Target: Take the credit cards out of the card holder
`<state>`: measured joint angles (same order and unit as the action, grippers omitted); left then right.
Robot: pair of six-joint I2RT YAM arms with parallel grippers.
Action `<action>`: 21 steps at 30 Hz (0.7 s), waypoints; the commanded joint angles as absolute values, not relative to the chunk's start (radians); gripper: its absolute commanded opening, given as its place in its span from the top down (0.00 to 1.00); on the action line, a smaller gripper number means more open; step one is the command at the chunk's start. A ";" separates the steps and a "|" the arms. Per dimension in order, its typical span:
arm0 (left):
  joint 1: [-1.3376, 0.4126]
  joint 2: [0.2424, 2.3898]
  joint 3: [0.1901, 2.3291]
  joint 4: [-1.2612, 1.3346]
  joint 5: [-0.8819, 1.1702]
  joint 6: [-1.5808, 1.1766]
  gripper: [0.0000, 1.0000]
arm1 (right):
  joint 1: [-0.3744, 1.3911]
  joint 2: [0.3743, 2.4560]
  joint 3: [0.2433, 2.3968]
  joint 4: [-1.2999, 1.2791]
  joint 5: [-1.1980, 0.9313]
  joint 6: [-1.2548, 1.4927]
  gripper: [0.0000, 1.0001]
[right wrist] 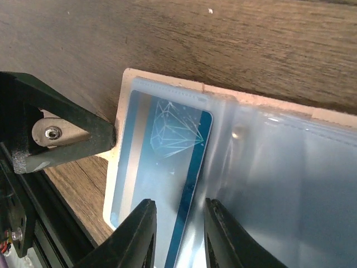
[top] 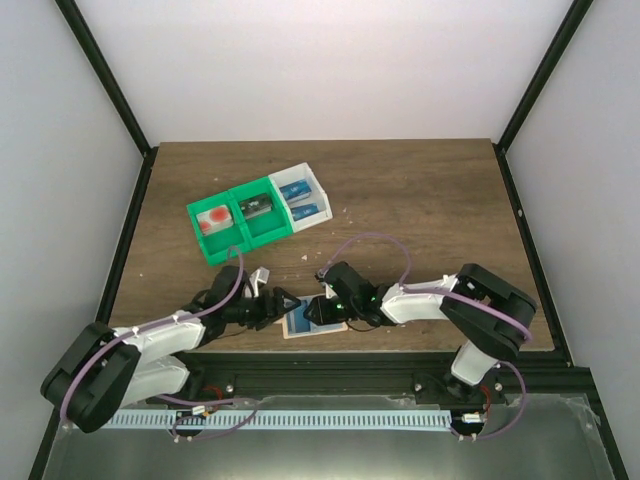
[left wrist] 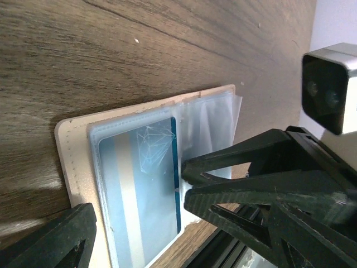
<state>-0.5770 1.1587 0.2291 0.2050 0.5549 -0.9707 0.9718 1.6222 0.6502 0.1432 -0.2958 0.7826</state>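
Note:
The card holder (top: 300, 326) lies open near the table's front edge, tan edging round clear sleeves (right wrist: 290, 184). A blue credit card (right wrist: 162, 162) with a light diamond drawing sits inside the left sleeve (left wrist: 139, 190). My right gripper (right wrist: 178, 209) stands over it, its jaws narrowly open, one finger over the card and the other over the sleeve to its right, the card's right edge between them. My left gripper (left wrist: 139, 212) is wide open; one finger (right wrist: 83, 137) touches the holder's left edge. In the top view both grippers (top: 272, 305) (top: 322, 303) meet at the holder.
A green bin (top: 222, 248) and a white bin (top: 322, 190) stand behind, mid table. The white one holds two blue cards (top: 294, 187); the green one holds a red-orange item (top: 216, 218) and a dark item (top: 257, 207). The black frame rail (top: 330, 362) runs just in front of the holder.

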 commanded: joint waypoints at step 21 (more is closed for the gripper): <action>-0.581 0.983 0.182 0.151 0.488 -0.997 0.72 | 0.980 1.642 0.606 0.197 -0.306 0.844 0.78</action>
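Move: The right fingertips stand just above the inner edge of the blue credit card in the card holder; the card's middle is about 3 cm to their left, level fore and aft and 1 cm lower. The empty clear pocket's middle lies some 5 cm to their right, and the white bin about 27 cm ahead. From the left hand the credit card lies about 2 cm right, 3 cm back and 3 cm down, and the holder's strap roughly 4 cm left and 4 cm back. The right hand settles barely half a centimetre down by the credit card's inner edge, presses its nearly shut fingertips on the clear sleeve there and eases about half a centimetre to the left with them. Meanwhile the left hand, its fingers wide apart at the holder's strap side, draws slightly back and left, closes them well over halfway on nothing and then lifts about 1 cm, leaving the strap uncovered. ##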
